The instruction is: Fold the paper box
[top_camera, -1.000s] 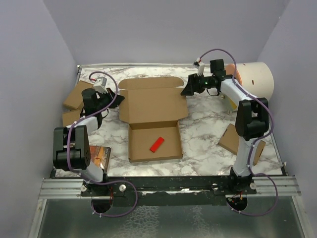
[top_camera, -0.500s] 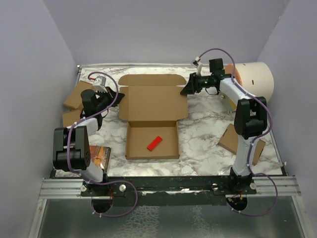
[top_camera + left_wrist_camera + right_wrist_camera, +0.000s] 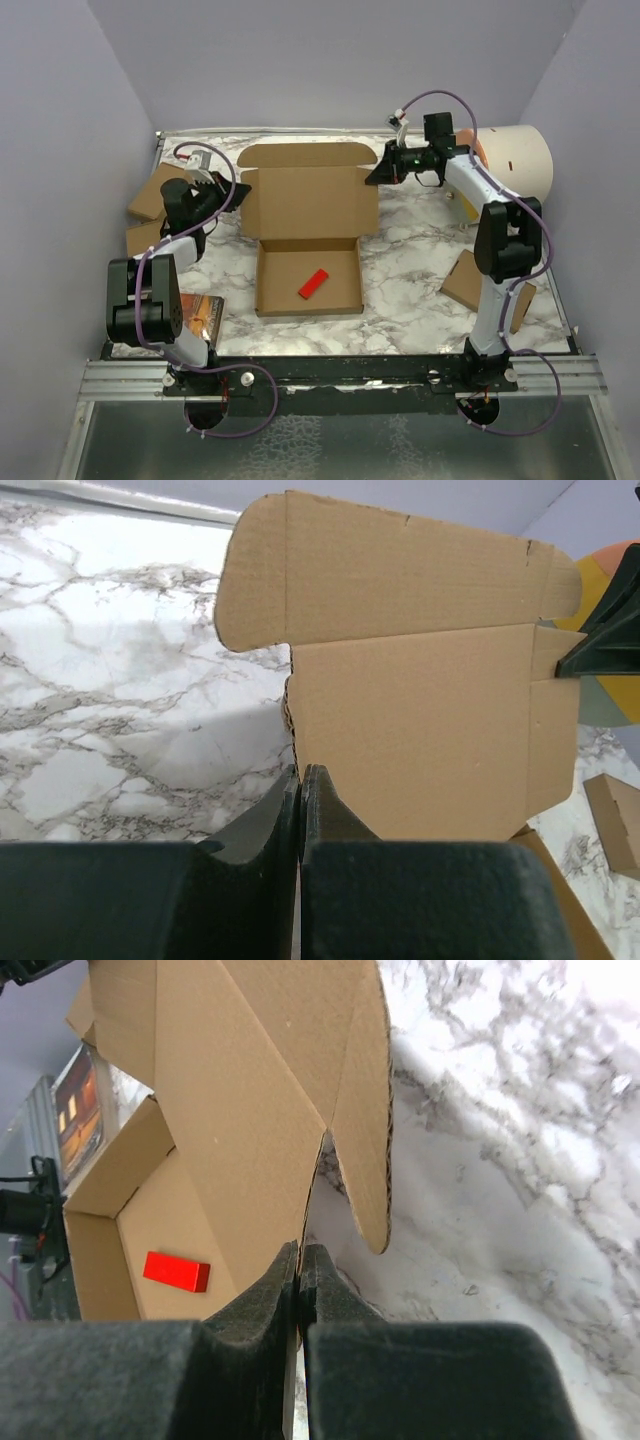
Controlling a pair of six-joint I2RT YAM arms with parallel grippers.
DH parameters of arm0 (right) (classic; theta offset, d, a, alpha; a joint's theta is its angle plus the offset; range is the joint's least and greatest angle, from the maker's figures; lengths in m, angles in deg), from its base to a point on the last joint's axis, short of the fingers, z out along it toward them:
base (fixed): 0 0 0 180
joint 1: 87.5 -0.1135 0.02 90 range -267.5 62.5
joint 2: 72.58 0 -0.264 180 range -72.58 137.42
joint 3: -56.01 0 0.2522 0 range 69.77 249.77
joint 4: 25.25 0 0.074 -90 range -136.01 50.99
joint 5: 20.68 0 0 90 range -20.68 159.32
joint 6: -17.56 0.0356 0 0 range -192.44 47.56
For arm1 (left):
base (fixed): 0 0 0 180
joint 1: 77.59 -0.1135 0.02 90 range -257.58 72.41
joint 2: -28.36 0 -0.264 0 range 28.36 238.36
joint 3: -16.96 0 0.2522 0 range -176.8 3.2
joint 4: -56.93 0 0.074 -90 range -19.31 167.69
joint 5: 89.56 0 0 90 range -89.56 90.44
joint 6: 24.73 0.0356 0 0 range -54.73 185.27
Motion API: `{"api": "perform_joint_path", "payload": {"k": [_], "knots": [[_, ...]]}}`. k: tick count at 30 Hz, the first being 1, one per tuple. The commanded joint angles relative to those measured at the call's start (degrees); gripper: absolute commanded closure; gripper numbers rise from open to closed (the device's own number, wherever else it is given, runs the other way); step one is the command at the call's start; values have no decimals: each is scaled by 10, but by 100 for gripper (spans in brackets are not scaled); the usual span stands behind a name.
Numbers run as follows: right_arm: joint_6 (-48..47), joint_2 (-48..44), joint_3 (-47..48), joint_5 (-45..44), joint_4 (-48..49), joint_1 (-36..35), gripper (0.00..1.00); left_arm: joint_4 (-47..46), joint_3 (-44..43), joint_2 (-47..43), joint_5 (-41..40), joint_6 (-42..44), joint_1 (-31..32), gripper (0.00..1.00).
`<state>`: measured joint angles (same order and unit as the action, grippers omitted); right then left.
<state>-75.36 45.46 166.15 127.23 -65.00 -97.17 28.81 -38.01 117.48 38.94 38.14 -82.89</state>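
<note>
The paper box (image 3: 310,200) lies open in the middle of the table. Its tray (image 3: 272,280) holds a small red block (image 3: 314,285), and its lid (image 3: 420,710) is lifted off the table toward the back. My left gripper (image 3: 240,190) is shut on the lid's left edge, and the cardboard runs in between its fingertips (image 3: 300,772). My right gripper (image 3: 372,178) is shut on the lid's right edge (image 3: 300,1250), just below the rounded side flap (image 3: 365,1140). The red block (image 3: 176,1271) shows inside the tray in the right wrist view.
Smaller brown cardboard pieces lie at the left (image 3: 158,190) (image 3: 145,238) and at the right (image 3: 465,280). A cream cylinder with an orange end (image 3: 515,160) stands at the back right. A colourful flat item (image 3: 200,315) lies by the left arm's base.
My right gripper has closed on the lid's right edge. The lid has risen more upright and the box has shifted slightly toward the back. The left gripper stays shut.
</note>
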Motion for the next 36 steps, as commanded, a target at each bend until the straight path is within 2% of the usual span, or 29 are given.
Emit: {"api": "perform_joint_path", "payload": {"k": [1, 9, 22, 36], "knots": [[-49, -47, 30, -44, 47, 0, 99, -18, -42, 4, 37, -33, -4, 99], [-94, -55, 39, -49, 78, 0, 99, 41, -99, 39, 61, -38, -2, 84], [-142, -69, 40, -44, 74, 0, 99, 90, -146, 52, 79, -13, -1, 72], [-176, -67, 68, -79, 60, 0, 99, 147, -180, 41, 75, 14, -1, 71]]}}
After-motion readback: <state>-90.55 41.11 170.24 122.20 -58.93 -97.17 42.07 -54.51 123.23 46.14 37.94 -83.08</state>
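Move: The lid stands raised, its left edge pinched by the left hand and its right edge by the right. The box's open tray has its middle roughly 15 cm back, 15 cm right and 12 cm below the left hand; from the right hand it is some 18 cm back, 14 cm left and 12 cm below. The red block lies inside, about 2 cm nearer the base than that middle and 1 cm to its right. Up and forward together, fastest at first and then creeping, both hands lift the lid: the right by about 6 cm up and 4 cm forward, still pinching its edge and rolling nearly 30 degrees so that the lid's top tips back towards the base. The left goes about 3 cm each way, turns slightly clockwise and opens its fingers part way, ending its pinch with the lid's edge still between them. ##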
